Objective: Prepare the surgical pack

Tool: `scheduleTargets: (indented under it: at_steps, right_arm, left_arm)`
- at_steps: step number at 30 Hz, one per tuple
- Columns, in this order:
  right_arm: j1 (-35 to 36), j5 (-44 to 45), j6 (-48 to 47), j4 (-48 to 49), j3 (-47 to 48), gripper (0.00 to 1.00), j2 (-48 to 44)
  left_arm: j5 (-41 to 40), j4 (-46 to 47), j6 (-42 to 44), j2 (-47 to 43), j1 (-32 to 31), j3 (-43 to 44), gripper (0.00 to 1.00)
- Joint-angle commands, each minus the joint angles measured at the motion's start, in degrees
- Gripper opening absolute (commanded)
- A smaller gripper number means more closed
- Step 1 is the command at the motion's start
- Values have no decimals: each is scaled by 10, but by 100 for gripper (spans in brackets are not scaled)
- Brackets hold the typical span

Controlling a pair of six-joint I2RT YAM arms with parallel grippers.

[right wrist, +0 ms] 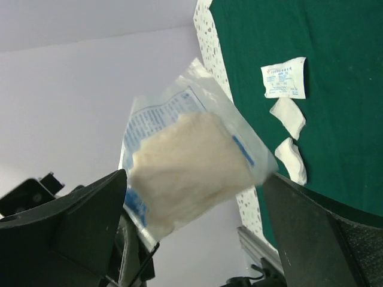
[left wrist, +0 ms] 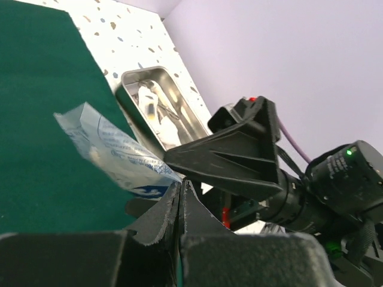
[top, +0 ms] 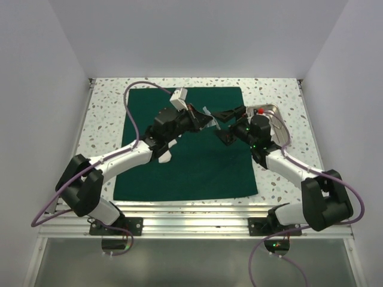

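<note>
The surgical pack is a dark green drape point(top: 197, 167) spread flat on the table, also in the left wrist view point(left wrist: 36, 119) and the right wrist view point(right wrist: 335, 54). My left gripper point(top: 208, 122) point(left wrist: 181, 186) is shut on the corner of a clear gauze packet point(left wrist: 114, 149) held above the drape. The packet point(right wrist: 191, 167) hangs between the spread fingers of my right gripper point(top: 226, 124) point(right wrist: 194, 176), which is open. Its black finger point(left wrist: 233, 155) fills the left wrist view beside the packet.
A shiny steel tray point(top: 274, 112) point(left wrist: 133, 81) with instruments stands at the drape's right edge. A small white packet point(right wrist: 284, 78) and two loose gauze squares point(right wrist: 287, 116) lie on the drape. The two arms meet over its upper middle.
</note>
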Motion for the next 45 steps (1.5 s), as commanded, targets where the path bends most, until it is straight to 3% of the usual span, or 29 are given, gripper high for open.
scheduleTargets:
  at_steps: [1, 5, 10, 16, 17, 18, 20, 21, 23, 24, 27, 28, 30, 31, 36, 40, 42, 45]
  right_arm:
    - [3, 33, 47, 24, -12, 98, -21]
    - [2, 57, 79, 37, -24, 94, -20]
    - [2, 84, 92, 39, -32, 66, -28]
    - [2, 87, 100, 37, -30, 56, -45]
    - [2, 95, 100, 18, -31, 50, -52]
    - [2, 110, 97, 8, -29, 37, -64]
    - [1, 124, 90, -31, -27, 26, -76]
    - [1, 128, 87, -34, -26, 10, -83]
    - [0, 142, 80, -55, -24, 0, -90]
    - [-1, 147, 76, -66, -22, 0, -92]
    - [-9, 172, 49, -112, -6, 0, -99]
    - [-18, 194, 26, -144, 0, 0, -102]
    - [-35, 210, 1, -178, 15, 0, -103]
    - [-62, 215, -20, -199, 17, 0, -102]
    - [-187, 183, -52, -191, 14, 0, -88]
    - [-222, 284, -137, -292, 61, 0, -70]
    - [-240, 314, -158, -295, 74, 0, -51]
    - [-267, 317, -200, -321, 101, 0, -6]
  left_arm:
    - [5, 71, 22, 3, -12, 21, 0]
    - [2, 104, 25, 4, -28, 9, 0]
    - [2, 104, 28, 2, -37, 2, 0]
    - [-24, 119, 50, 5, -47, -19, 0]
    - [-21, 121, 50, 6, -47, -19, 0]
    - [-16, 122, 50, 8, -47, -19, 0]
    - [-13, 127, 52, 9, -50, -23, 0]
    - [-13, 127, 55, 9, -51, -25, 0]
    - [-18, 131, 63, 8, -51, -33, 0]
    - [-20, 133, 64, 7, -52, -37, 0]
    - [-18, 108, 72, 4, -54, -33, 18]
    - [-30, 74, 76, 1, -54, -28, 38]
    - [-52, 37, 90, -3, -54, -20, 68]
    - [-83, -11, 95, -10, -54, -16, 99]
    - [-193, -140, 142, -29, -54, 4, 100]
    - [-277, -201, 152, -41, -46, -9, 100]
    - [-302, -220, 159, -42, -44, -10, 100]
    - [-343, -275, 162, -35, -27, -11, 100]
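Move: The gauze packet, still pinched in the left fingers, sits in the right gripper's open jaws, its middle about 3 cm ahead of and 1 cm left of the right hand point; the tray lies 8 cm ahead, 25 cm right and 20 cm below. The right gripper is level with the left hand, some 2 cm to its right. From the left hand, the paper sachet lies about 9 cm ahead, 18 cm left, the gauze pad 5 cm ahead, 19 cm left, both 20 cm below. Ease the left gripper back and right about 3 cm with the packet while the right fingers close and pinch it. Then open the left fingers wide, let go, and swing that hand left and down about 8 cm towards the paper sachet, rolling its left side up. Carry the packet right some 24 cm to above the tray, sinking slightly and turning the right wrist clockwise. ##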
